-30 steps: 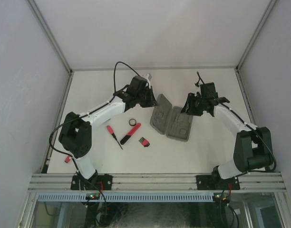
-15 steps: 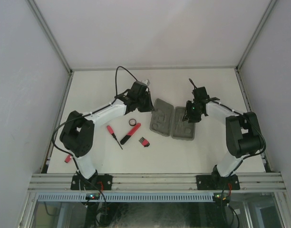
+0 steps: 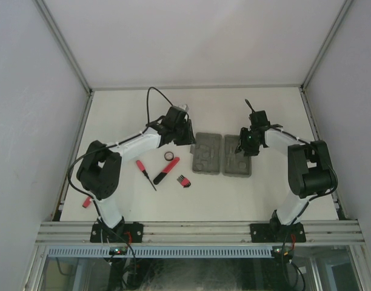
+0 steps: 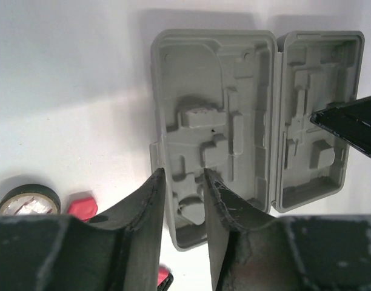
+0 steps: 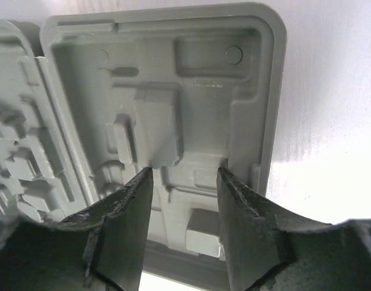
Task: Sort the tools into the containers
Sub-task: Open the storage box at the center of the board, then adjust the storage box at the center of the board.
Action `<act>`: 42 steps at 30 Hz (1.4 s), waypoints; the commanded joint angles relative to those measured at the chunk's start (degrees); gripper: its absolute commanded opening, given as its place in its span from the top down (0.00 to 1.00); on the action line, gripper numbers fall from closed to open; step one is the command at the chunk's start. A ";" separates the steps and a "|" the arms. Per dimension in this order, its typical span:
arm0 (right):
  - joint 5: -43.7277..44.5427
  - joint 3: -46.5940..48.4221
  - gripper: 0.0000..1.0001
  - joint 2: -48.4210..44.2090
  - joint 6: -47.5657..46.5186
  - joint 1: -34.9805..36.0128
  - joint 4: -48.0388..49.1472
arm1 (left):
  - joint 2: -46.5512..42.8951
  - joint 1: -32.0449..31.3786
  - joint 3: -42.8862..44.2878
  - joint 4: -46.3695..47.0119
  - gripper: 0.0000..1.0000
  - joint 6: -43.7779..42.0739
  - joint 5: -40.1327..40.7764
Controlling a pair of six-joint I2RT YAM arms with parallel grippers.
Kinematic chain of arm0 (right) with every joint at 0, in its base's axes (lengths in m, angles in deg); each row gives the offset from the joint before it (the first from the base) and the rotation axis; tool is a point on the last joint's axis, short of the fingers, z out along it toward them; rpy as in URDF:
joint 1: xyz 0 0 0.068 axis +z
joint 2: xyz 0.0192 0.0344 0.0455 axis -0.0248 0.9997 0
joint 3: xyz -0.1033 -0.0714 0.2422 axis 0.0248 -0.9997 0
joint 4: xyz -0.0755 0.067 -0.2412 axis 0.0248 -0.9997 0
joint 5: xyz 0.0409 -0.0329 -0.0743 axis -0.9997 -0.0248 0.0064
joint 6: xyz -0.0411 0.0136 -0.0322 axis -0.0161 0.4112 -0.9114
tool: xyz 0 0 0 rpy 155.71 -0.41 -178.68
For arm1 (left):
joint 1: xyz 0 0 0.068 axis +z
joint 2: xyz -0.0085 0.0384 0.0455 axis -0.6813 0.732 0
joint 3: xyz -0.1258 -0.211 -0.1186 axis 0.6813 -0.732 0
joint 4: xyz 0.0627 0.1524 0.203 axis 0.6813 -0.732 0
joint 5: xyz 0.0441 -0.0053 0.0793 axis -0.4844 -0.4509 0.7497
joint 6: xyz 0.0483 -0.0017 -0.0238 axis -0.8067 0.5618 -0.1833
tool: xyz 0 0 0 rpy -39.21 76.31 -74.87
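The grey tool case [image 3: 222, 162] lies opened flat, its two halves side by side with their moulded recesses up and nothing in them. My left gripper [image 3: 187, 137] hovers at the left half's outer rim [image 4: 161, 145], open, fingers [image 4: 150, 206] either side of that rim without clamping it. My right gripper [image 3: 247, 145] hangs open over the right half [image 5: 173, 109], nothing between its fingers [image 5: 137, 200]. On the table left of the case lie a thin red-handled screwdriver [image 3: 144, 173], a longer red-black tool [image 3: 166, 171], a black ring [image 3: 170, 156] and a hex key set [image 3: 183, 180].
A small red object [image 3: 86, 202] lies at the table's far left edge, near the left arm's base. White walls with metal frame posts enclose the table on three sides. In the left wrist view the right gripper's dark tip [image 4: 349, 124] reaches over the case's right half.
The case halves, tilted up a second ago, now lie flat and open. My left gripper has opened and let go of the rim. The right arm drew in over the right half.
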 commanded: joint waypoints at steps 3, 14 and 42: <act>-1.16 1.32 0.46 -7.61 -2.12 0.07 3.79 | -6.01 0.88 0.62 -0.29 0.59 -2.26 3.57; 3.57 0.76 0.23 -22.15 -0.96 1.78 5.98 | -15.06 0.87 4.24 -6.60 0.44 -6.69 14.40; 13.11 -5.09 0.18 -20.81 2.60 5.78 9.27 | -33.05 7.01 -4.90 -12.09 0.19 -9.46 25.96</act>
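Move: The storage box lies open. Its right half is centred roughly 1 cm left of the right hand point, 2 cm back and about 1 cm below. The left hand hovers some 8 cm over the latch, which is about 1 cm ahead; from that hand the left half is centred 6 cm right and 1 cm back, the right half 17 cm right and 2 cm back. The tape roll is 9 cm left and 2 cm back of it, the comb 3 cm left and 11 cm back. The right fingertips lift up out of the box's right half, rising about 17 cm and slightly forward, then sinking some 5 cm, while they spread wide and swing outward. The left hand, clear above the latch, goes up and left about 15 cm each way, away from the box, its fingers opening wide, tilting outward and turning counter-clockwise. ##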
